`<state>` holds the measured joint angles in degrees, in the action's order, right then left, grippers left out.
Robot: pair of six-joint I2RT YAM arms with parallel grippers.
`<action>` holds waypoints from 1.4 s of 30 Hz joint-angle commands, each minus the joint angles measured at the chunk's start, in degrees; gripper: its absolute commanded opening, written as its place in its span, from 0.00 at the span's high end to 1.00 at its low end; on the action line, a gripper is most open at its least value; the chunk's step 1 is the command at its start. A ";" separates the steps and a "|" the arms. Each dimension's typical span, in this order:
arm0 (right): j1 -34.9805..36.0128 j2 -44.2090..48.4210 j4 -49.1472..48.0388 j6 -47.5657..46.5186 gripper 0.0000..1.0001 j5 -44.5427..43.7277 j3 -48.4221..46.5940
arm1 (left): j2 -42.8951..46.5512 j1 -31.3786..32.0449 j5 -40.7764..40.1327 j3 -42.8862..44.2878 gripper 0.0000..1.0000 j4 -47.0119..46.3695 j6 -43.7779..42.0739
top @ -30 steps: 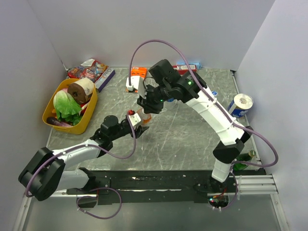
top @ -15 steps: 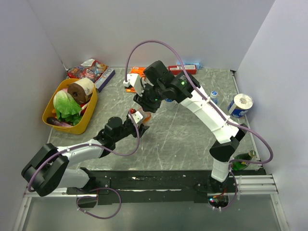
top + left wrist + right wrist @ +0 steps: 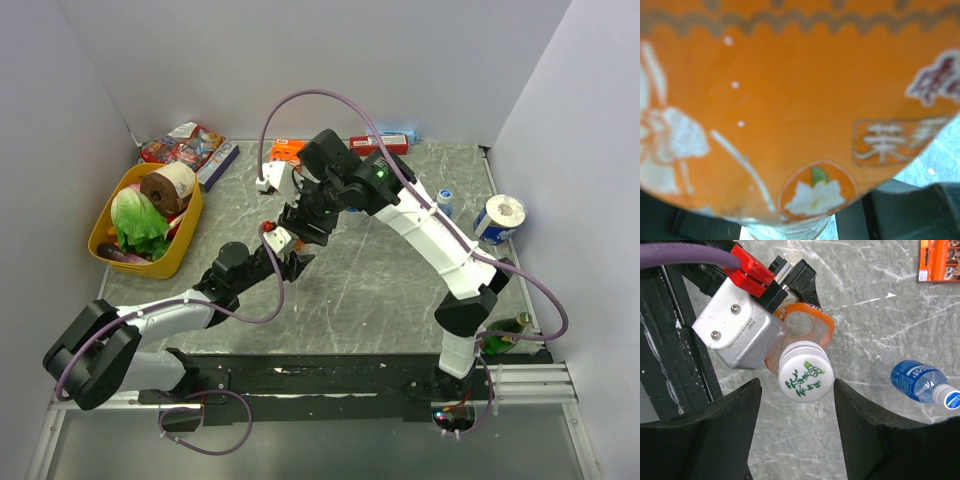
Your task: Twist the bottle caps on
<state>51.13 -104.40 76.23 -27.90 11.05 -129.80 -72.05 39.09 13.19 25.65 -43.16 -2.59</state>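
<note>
A whitish bottle cap [image 3: 806, 371] with green print sits on top of the orange-labelled bottle [image 3: 807, 329]. My right gripper [image 3: 797, 382] is open, one finger on each side of that cap with a gap on both sides. The left gripper [image 3: 790, 287] is shut on the bottle's body, and the orange label [image 3: 790, 100] fills the left wrist view. In the top view the right gripper [image 3: 305, 228] hangs just above the left gripper [image 3: 293, 262], hiding the bottle. A blue-labelled bottle [image 3: 917, 381] with a white and blue cap [image 3: 952, 399] lies on its side to the right.
An orange box [image 3: 288, 152] lies at the back. A yellow basket [image 3: 108, 215] of food stands at the left, with packets [image 3: 185, 145] behind it. A toilet roll [image 3: 500, 215] and a small bottle [image 3: 445, 198] are at the right. A green bottle [image 3: 510, 330] sits by the right arm's base.
The right gripper's jaws have spread apart and let go of the whitish cap, which stays on the bottle. The right wrist hardly moved. The left gripper kept its hold.
</note>
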 commanded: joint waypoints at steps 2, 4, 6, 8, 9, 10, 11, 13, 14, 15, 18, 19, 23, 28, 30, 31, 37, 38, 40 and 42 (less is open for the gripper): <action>-0.33 2.18 3.91 1.27 0.30 -1.29 -1.42 | 0.77 -0.07 3.42 1.42 0.99 -5.01 0.83; -2.34 3.41 5.94 1.27 0.30 -1.03 -0.81 | 1.21 -0.33 6.22 1.33 0.99 -4.05 -0.13; -4.28 6.47 7.79 0.48 0.30 1.16 1.64 | 1.82 -1.03 10.77 1.42 0.99 -2.64 -1.27; -6.65 9.03 7.97 -3.90 0.31 2.92 3.49 | 2.09 -1.73 15.17 1.95 0.99 1.12 -2.85; -7.01 10.34 7.02 -6.27 0.32 3.10 5.59 | 2.26 -2.00 17.11 2.21 0.99 3.15 -5.56; -7.45 12.88 6.31 -11.25 0.32 3.36 6.74 | 2.35 -2.18 21.22 3.08 0.99 5.17 -7.24; -8.15 14.12 5.61 -14.08 0.33 4.41 7.62 | 2.35 -2.26 23.18 3.53 0.99 9.80 -11.00; -8.42 17.47 4.55 -23.36 0.33 10.02 9.47 | 2.09 -2.53 28.35 5.80 0.99 15.01 -15.41; -8.42 18.35 4.46 -26.73 0.33 12.13 10.08 | 1.92 -2.53 29.69 6.69 0.99 18.16 -19.43; -8.42 19.92 4.37 -29.81 0.33 16.77 10.87 | 1.31 -2.70 30.74 7.74 0.99 23.07 -21.21; -6.67 21.16 4.54 -40.10 0.32 21.02 12.46 | -0.27 -3.23 33.91 11.43 0.99 31.08 -27.02; -5.88 21.25 4.98 -44.56 0.32 21.90 12.90 | -0.72 -3.14 34.35 12.83 0.99 32.77 -28.51; -2.97 21.52 8.05 -53.99 0.31 23.40 14.92 | -2.56 -3.14 35.41 15.57 0.99 37.26 -33.87; -0.69 21.43 11.22 -63.22 0.32 23.67 16.68 | -4.06 -3.14 36.03 18.38 0.99 41.30 -37.04; -0.60 20.21 13.24 -65.34 0.32 24.10 15.46 | -4.06 -3.23 35.85 18.56 0.99 41.57 -38.01; -0.60 19.68 13.68 -65.70 0.32 24.11 14.93 | -4.06 -3.14 35.77 18.65 0.99 41.66 -38.45; -0.16 20.55 13.77 -69.22 0.35 21.65 18.26 | -3.80 -3.32 35.41 18.30 0.99 40.79 -37.06; -0.24 20.81 13.86 -69.31 0.36 21.47 19.13 | -3.89 -3.58 35.59 18.30 0.99 40.52 -36.87; -0.16 20.99 13.77 -68.43 0.38 20.94 19.76 | -3.80 -3.67 34.98 17.95 0.99 40.00 -36.00; -0.07 21.17 13.86 -66.94 0.39 20.86 20.20 | -3.45 -4.37 34.71 17.07 0.99 37.80 -34.51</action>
<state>50.48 -85.03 77.38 -94.67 32.36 -110.52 -76.23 35.75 45.80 42.04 -1.50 -38.22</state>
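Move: The white cap on the orange bottle sits between the right hand's open fingers, within about 1 cm of the hand point. From that hand, a blue-labelled bottle stands some 11 cm ahead, 8 cm right and 20 cm below; the orange pack lies about 23 cm ahead, 7 cm left and 29 cm below. From the left hand, which already holds the bottle, the cap is roughly level ahead, 3 cm right and 9 cm up. Right hand, open, swings right off the cap, then back and up, turning some 60 degrees counter-clockwise; left draws bottle back. ##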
